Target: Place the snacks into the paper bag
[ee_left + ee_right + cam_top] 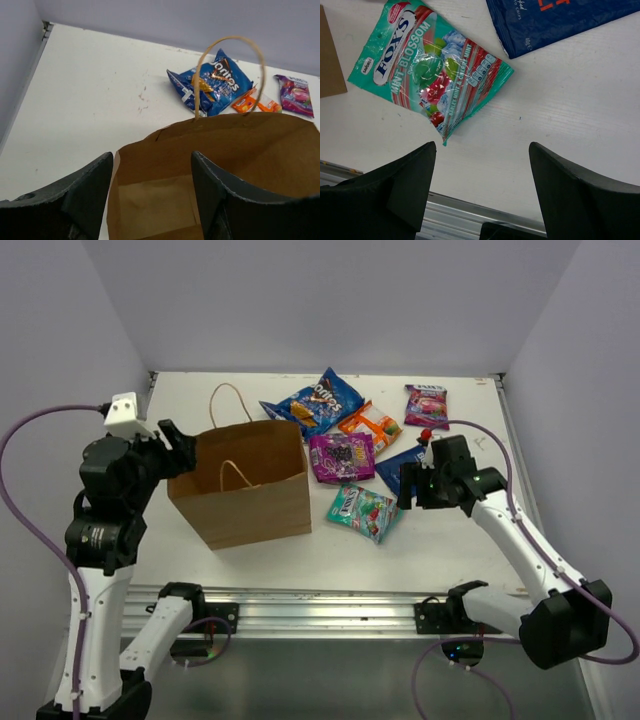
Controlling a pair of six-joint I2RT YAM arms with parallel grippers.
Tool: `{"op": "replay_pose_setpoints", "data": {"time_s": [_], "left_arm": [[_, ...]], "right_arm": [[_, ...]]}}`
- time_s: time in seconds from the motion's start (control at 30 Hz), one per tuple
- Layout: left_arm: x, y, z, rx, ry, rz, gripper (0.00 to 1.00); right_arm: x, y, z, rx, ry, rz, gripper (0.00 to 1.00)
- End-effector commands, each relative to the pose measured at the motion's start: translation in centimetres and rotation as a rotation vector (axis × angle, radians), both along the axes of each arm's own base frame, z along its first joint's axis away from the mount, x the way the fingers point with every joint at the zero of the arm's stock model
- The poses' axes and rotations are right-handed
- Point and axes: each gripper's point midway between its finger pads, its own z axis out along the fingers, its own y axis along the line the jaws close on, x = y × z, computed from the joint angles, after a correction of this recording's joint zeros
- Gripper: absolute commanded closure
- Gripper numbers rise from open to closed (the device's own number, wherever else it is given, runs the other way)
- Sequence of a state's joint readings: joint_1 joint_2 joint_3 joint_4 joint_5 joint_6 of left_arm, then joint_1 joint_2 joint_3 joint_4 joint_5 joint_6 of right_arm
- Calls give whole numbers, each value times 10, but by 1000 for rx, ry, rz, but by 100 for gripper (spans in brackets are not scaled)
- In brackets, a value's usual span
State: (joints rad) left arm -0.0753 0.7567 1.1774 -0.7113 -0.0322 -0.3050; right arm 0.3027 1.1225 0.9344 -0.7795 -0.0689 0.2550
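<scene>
The brown paper bag [250, 485] stands upright with its mouth open at the left of the table. My left gripper [185, 452] is open at the bag's left rim. In the left wrist view its fingers [75, 195] straddle that rim, one outside and one over the inside of the bag [250, 145], gripping nothing. The snacks lie flat to the bag's right: blue chip bag [318, 400], orange [370, 426], pink-magenta [426, 405], purple [341, 456], dark blue [396, 466] and teal-green [364, 511]. My right gripper [408, 486] hovers open over bare table beside the teal-green packet [430, 70], below the dark blue one [555, 20].
One bag handle [230, 45] loops up in front of the blue chip bag [220, 80]. A metal rail [460, 210] runs along the table's near edge, just below my right fingers. Grey walls close the table at back and sides.
</scene>
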Motion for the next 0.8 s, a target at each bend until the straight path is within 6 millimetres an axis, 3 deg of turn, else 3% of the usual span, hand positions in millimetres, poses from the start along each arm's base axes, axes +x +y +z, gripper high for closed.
{"op": "replay_pose_setpoints", "data": {"time_s": [0.0, 0.13, 0.37, 0.53, 0.6, 0.63, 0.67, 0.7, 0.77], "left_arm": [[-17, 3, 34, 11, -66, 2, 32], [-21, 4, 20, 16, -34, 6, 30], [-24, 2, -39, -3, 102, 11, 29], [-28, 7, -55, 13, 133, 31, 30], [-27, 6, -55, 8, 127, 31, 54], [-27, 6, -56, 5, 129, 32, 67], [-26, 6, -56, 4, 126, 35, 100], [-25, 6, -55, 3, 120, 34, 100], [-24, 5, -53, 2, 115, 26, 100]], "right_arm": [[6, 3, 1, 4, -17, -9, 21], [6, 5, -1, 1, -10, -2, 21], [4, 8, -4, -12, -3, 11, 21], [4, 9, -5, -17, 0, 13, 22], [4, 9, -5, -17, -1, 17, 26], [4, 11, -5, -12, -2, 27, 42], [4, 12, -7, -9, 4, 30, 50], [4, 14, -9, -4, 8, 37, 60], [4, 19, -13, 2, 14, 54, 59]]}}
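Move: For the left hand the paper bag's left rim is about 5 cm below and 2 cm back, not off to either side; the paper bag's middle lies some 10 cm right, level fore and aft, 18 cm down. For the right hand the mint candy bag lies about 8 cm left, 3 cm ahead and 10 cm below, the blue packet 12 cm ahead and 3 cm right, the purple packet 15 cm ahead and 12 cm left. Up about 3.5 cm and a little back, then down some 9 cm onto the paper bag's left rim goes the left hand, tipping down about 10 degrees; its open fingers shut at the bottom, pinching the rim. The right hand eases 1 cm left and down towards the mint candy bag while its wide fingers close about halfway, no touch visible. ##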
